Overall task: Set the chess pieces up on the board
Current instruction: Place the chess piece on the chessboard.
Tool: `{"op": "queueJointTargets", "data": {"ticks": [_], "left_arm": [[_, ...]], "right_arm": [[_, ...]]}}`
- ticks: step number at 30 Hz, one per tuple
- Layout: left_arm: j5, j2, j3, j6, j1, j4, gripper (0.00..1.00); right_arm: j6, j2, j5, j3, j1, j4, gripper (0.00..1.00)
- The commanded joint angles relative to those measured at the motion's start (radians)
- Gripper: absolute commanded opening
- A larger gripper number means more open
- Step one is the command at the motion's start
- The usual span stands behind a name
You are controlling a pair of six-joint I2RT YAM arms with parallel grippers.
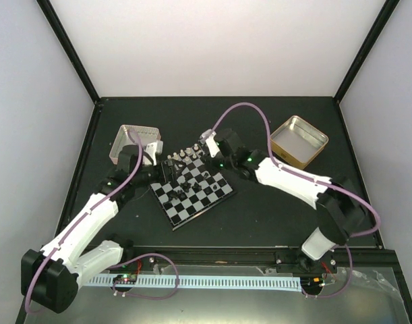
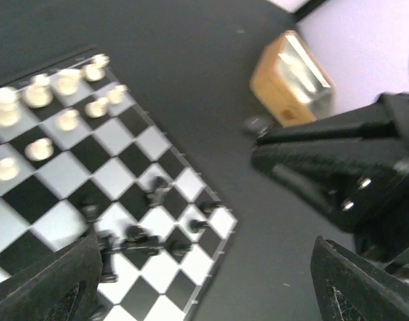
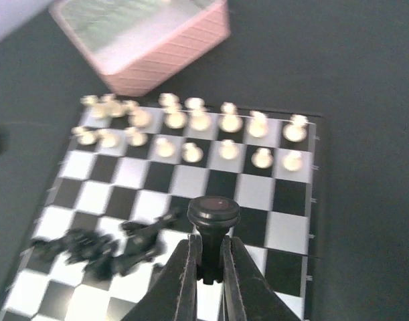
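The board [image 1: 207, 200] lies skewed at the table's middle. Pale chess pieces [image 3: 197, 130] stand in two rows along its far side, toward the pink tin. Several black pieces [image 3: 100, 247] lie toppled in a heap on the near squares, and they show in the left wrist view as black pieces [image 2: 140, 235] too. My right gripper [image 3: 209, 264] hangs over the board, shut on the stem of one black piece [image 3: 213, 214], whose round base faces the camera. My left gripper [image 2: 204, 294] stands wide open at the board's left edge, nothing between its fingers [image 2: 50, 281].
A pink tin [image 1: 133, 142] sits just behind the board's left corner, beside my left arm. An open gold tin [image 1: 299, 140] stands at the back right. In the left wrist view my right arm [image 2: 345, 167] crosses close on the right.
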Motion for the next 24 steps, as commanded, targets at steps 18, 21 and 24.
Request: {"op": "queueJointTargets", "data": {"ticks": [18, 21, 24], "left_arm": [[0.515, 0.144, 0.117, -0.102, 0.006, 0.173, 0.52], [0.533, 0.145, 0.096, -0.130, 0.006, 0.210, 0.41], [0.547, 0.143, 0.082, -0.136, 0.006, 0.219, 0.33]], "right_arm": [[-0.159, -0.245, -0.507, -0.164, -0.001, 0.132, 0.03], [-0.156, -0.244, -0.505, -0.165, -0.002, 0.137, 0.03], [-0.143, -0.241, -0.493, -0.166, -0.002, 0.143, 0.03]]}}
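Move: The black chess piece, held in the right hand's shut fingertips, is about 5 cm ahead of the left hand, 8 cm to its right and 2 cm lower. From the right hand, the left hand's open fingers lie some 5 cm back, 8 cm left and 2 cm up. The board's middle is roughly 17 cm below the left hand, 2 cm right and level fore-and-aft; the white pieces' rows stand 10 cm ahead and 4 cm left, 16 cm below. Back about 9 cm and up about 6, the right hand carries its still-pinched black piece towards the left hand, turning counter-clockwise so its fingers point more to the left. The left hand goes right and up to meet it, turning some 20 degrees clockwise, and brings its fingertips either side of the piece's round base, then closes from wide open to about a third. ##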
